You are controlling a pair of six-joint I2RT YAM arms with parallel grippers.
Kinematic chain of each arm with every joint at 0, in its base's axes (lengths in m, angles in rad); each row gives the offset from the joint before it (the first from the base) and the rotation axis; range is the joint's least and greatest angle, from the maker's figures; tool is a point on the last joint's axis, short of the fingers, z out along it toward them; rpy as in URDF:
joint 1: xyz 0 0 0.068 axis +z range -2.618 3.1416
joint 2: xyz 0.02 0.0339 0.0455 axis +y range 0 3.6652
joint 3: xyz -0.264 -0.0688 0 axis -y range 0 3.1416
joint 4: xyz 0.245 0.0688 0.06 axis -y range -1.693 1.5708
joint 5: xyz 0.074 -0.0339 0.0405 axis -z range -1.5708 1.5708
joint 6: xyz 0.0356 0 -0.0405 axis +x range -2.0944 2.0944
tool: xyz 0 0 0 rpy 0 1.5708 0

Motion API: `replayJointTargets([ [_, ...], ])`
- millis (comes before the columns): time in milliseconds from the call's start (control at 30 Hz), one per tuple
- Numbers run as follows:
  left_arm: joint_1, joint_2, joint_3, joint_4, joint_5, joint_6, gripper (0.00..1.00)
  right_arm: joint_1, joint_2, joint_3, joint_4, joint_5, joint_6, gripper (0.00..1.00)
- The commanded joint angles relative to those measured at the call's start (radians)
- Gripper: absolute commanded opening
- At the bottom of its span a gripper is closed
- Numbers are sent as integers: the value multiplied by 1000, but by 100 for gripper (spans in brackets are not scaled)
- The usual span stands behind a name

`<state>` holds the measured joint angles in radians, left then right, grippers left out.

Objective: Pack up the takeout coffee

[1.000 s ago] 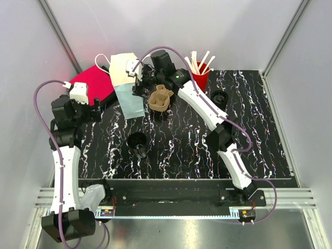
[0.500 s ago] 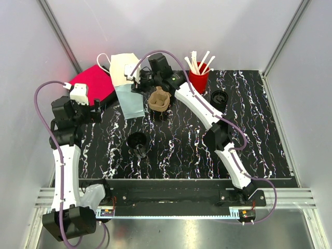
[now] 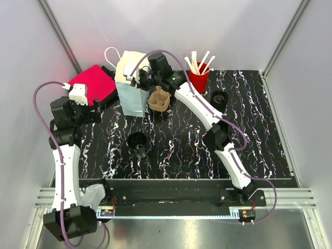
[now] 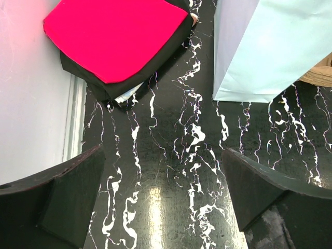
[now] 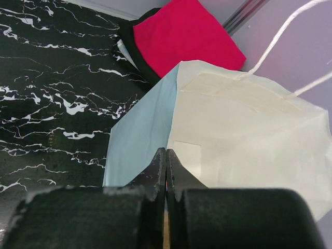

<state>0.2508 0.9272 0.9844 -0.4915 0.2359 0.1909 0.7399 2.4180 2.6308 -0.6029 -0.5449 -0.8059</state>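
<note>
The takeout coffee, a small black cup with a black lid, stands at the back right of the table, right of the red cup of stirrers. My right gripper is shut on the top rim of a light blue paper bag, which stands upright with its cream inside showing. My left gripper hangs open over bare tabletop to the left of the bag, holding nothing.
A brown pulp cup carrier sits just right of the bag. A lidless black cup stands mid-table. A red pad on a black base lies at the back left. Grey walls enclose the table.
The right gripper closed on the bag's rim, and the bag shifted and turned a little to the right. The left arm stayed put.
</note>
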Motion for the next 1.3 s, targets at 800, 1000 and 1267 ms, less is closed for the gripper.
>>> replayJointTargets([
  [800,44,-18,-16,51,95,-24,99,30,-243,152,141,296,-44,0],
  [1000,47,-30,-13,44,115,-25,99,29,-341,108,112,424,-50,0],
  [1267,50,-37,-6,36,155,-31,99,15,-571,-92,22,695,-84,0],
])
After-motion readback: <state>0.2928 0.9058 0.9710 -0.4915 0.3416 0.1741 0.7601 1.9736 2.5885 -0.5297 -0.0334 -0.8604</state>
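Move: The right fingers are already shut on the near rim of the standing paper bag, towards its right corner; the bag's middle lies about 4 cm ahead of them, 3 cm left and 10 cm below. From that hand the cardboard cup carrier is some 8 cm ahead and 13 cm right, the red case about 14 cm ahead and 18 cm left, both roughly 17 cm lower. From the idle left hand the bag is about 15 cm ahead, 14 cm right and 7 cm lower. Keeping its pinch on the bag's rim, the right hand starts slowly, almost straight up, then speeds up, carrying the bag some 26 cm higher while swinging about 14 cm to the right, away from the red case, and finally easing a little back. As it climbs, the wrist turns clockwise nearly 30 degrees and rolls, the left-pointing fingers coming up towards level, so that the bag tilts with its bottom out to the left. ##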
